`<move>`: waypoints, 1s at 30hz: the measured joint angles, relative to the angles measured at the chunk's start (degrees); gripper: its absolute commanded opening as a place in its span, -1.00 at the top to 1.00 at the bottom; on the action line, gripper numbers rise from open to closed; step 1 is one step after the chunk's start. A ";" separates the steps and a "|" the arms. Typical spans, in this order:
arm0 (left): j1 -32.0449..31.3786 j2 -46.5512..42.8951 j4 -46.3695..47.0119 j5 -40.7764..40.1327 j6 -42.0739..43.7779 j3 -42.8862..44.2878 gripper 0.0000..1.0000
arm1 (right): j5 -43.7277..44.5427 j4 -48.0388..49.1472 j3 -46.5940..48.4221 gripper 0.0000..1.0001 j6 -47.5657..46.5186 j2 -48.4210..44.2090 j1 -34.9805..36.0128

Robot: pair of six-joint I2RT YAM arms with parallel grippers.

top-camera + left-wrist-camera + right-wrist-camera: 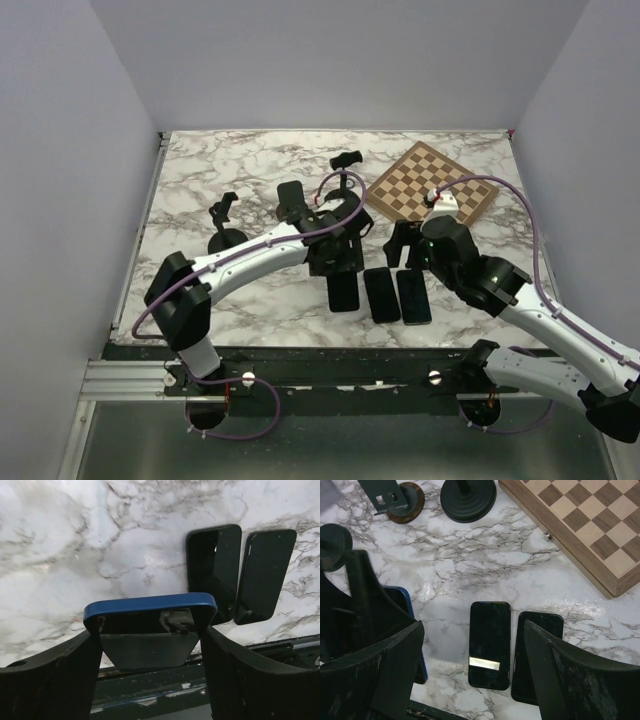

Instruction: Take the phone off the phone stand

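A phone in a blue case [150, 625] sits between the fingers of my left gripper [150, 640], which is shut across its width. In the top view this phone [343, 292] hangs low over the near part of the marble table [200, 180], below the left gripper [340, 265]; I cannot tell whether it touches the table. Three black phone stands [225, 225] [290, 200] [345, 165] stand behind it, each without a phone. My right gripper [472, 627] is open with nothing in it, above two dark phones [490, 645] [537, 655] that lie flat.
A wooden chessboard [430, 182] lies at the back right of the table. Two stand bases [402, 497] [468, 495] show at the top of the right wrist view. The table's near edge with a dark rail [330, 360] runs just below the phones.
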 measured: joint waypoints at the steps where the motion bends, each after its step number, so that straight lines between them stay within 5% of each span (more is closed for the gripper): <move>1: -0.72 1.68 0.02 0.70 -2.25 0.48 1.00 | 0.00 -0.17 0.00 -0.76 0.07 -0.17 0.02; 11: -2.10 13.64 -3.02 3.61 -13.40 5.44 1.00 | 0.07 -1.97 0.02 -0.76 0.39 -2.45 0.00; 22: -2.12 18.73 -2.60 4.37 -11.54 6.10 0.99 | 0.07 -1.97 0.02 -0.76 0.37 -2.73 0.00; 30: -2.12 19.45 -0.70 4.33 -7.65 5.27 0.51 | 0.04 -1.97 0.00 -0.76 0.44 -2.73 0.00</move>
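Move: The left hand already grips the blue-edged phone, removed from its stand, above the bare spot meant for it: about 11 cm below this hand, 4 cm to its right and 2 cm back. The lying phone next to that spot is some 12 cm to the hand's right and 2 cm back; the outer phone is some 20 cm right, also 2 cm back. From the right hand the spot is about 11 cm left, 6 cm back and 18 cm below. Keeping its grip on the phone's long sides, the left hand lowers it nearly 10 cm towards the bare marble beside the two lying phones, quick at first, then easing off. Early on it also slides some 3 cm right and a little back, while the wrist tips about 15 degrees so the fingers point more nearly straight down; they stay closed on the phone. ##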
